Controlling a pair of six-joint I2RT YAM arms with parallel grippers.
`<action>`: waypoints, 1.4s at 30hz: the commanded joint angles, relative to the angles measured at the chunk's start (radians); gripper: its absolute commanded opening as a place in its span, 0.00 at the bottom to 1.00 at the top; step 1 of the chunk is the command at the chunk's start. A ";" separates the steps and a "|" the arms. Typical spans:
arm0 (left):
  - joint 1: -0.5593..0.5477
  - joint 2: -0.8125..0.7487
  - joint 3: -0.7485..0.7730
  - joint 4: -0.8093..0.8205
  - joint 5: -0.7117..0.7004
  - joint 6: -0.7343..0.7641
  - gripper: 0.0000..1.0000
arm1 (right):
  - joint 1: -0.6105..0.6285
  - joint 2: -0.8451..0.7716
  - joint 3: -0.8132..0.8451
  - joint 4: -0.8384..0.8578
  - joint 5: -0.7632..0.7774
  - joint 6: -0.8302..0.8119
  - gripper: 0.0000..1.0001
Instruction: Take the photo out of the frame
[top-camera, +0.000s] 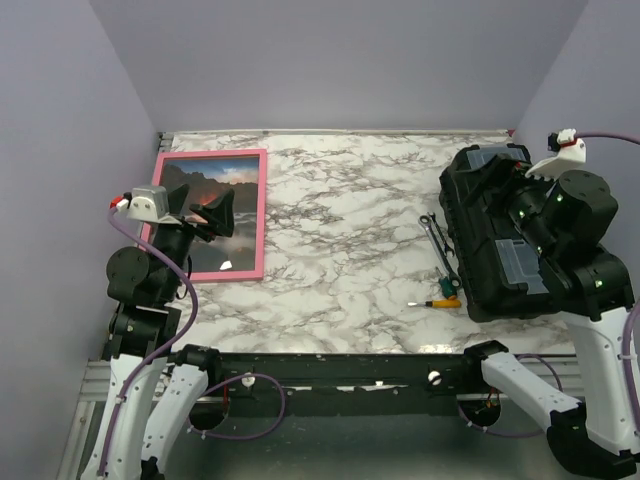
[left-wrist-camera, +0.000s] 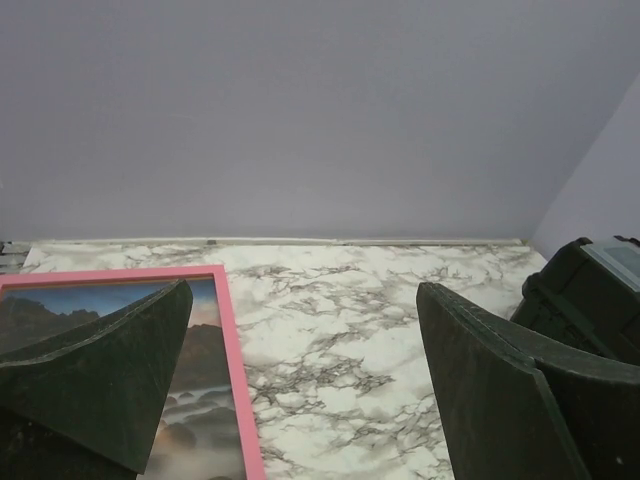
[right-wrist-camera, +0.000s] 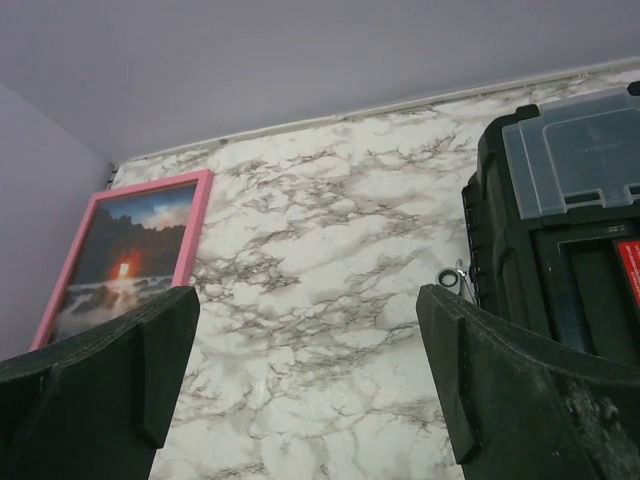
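The frame (top-camera: 261, 215) is thin and pink and lies flat at the table's far left, with the photo (top-camera: 228, 178) inside it, a dark rocky seascape with an orange glow. My left gripper (top-camera: 203, 207) hovers over the frame's middle and hides part of the print. In the left wrist view its fingers stand wide open (left-wrist-camera: 303, 300), with nothing between them, over the frame's right rail (left-wrist-camera: 236, 370) and the photo (left-wrist-camera: 205, 350). My right gripper (right-wrist-camera: 308, 300) is open and empty, raised at the right above the toolbox. From there the frame (right-wrist-camera: 196, 225) and photo (right-wrist-camera: 130, 260) show far left.
A black toolbox (top-camera: 490, 260) with clear lid compartments stands on the right side of the marble table (top-camera: 340, 230). Beside its left edge lie a wrench (top-camera: 437, 240) and an orange-handled screwdriver (top-camera: 440, 302). Lilac walls close in the back and both sides.
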 joint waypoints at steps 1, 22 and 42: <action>-0.008 -0.001 0.018 0.021 0.004 0.016 0.99 | 0.004 0.022 -0.010 -0.036 0.046 -0.009 1.00; -0.018 0.013 0.012 0.021 -0.011 0.012 0.99 | 0.242 0.178 -0.286 0.357 -0.181 0.401 1.00; -0.022 0.052 0.015 0.007 -0.033 0.013 0.99 | 0.849 1.018 0.066 0.447 0.319 0.619 0.92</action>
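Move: The photo frame lies flat on the table, its middle about 53 cm to the left of my right hand, 18 cm farther out and some 40 cm below; its near right corner is only about 40 cm left and 3 cm ahead. The toolbox is about 13 cm to my right hand's right and 7 cm ahead, and the wrenches lie roughly 7 cm ahead and 2 cm right. From my left hand, the frame's middle is some 19 cm ahead and 9 cm left. I sweep my right hand away from above the toolbox, across the bare marble towards the frame's near right corner: about 38 cm left while sinking some 27 cm, easing forward a little at first and then drawing back. On the way I tip the fingers down about 35 degrees and turn them counter-clockwise some 20, keeping them open and touching nothing. ##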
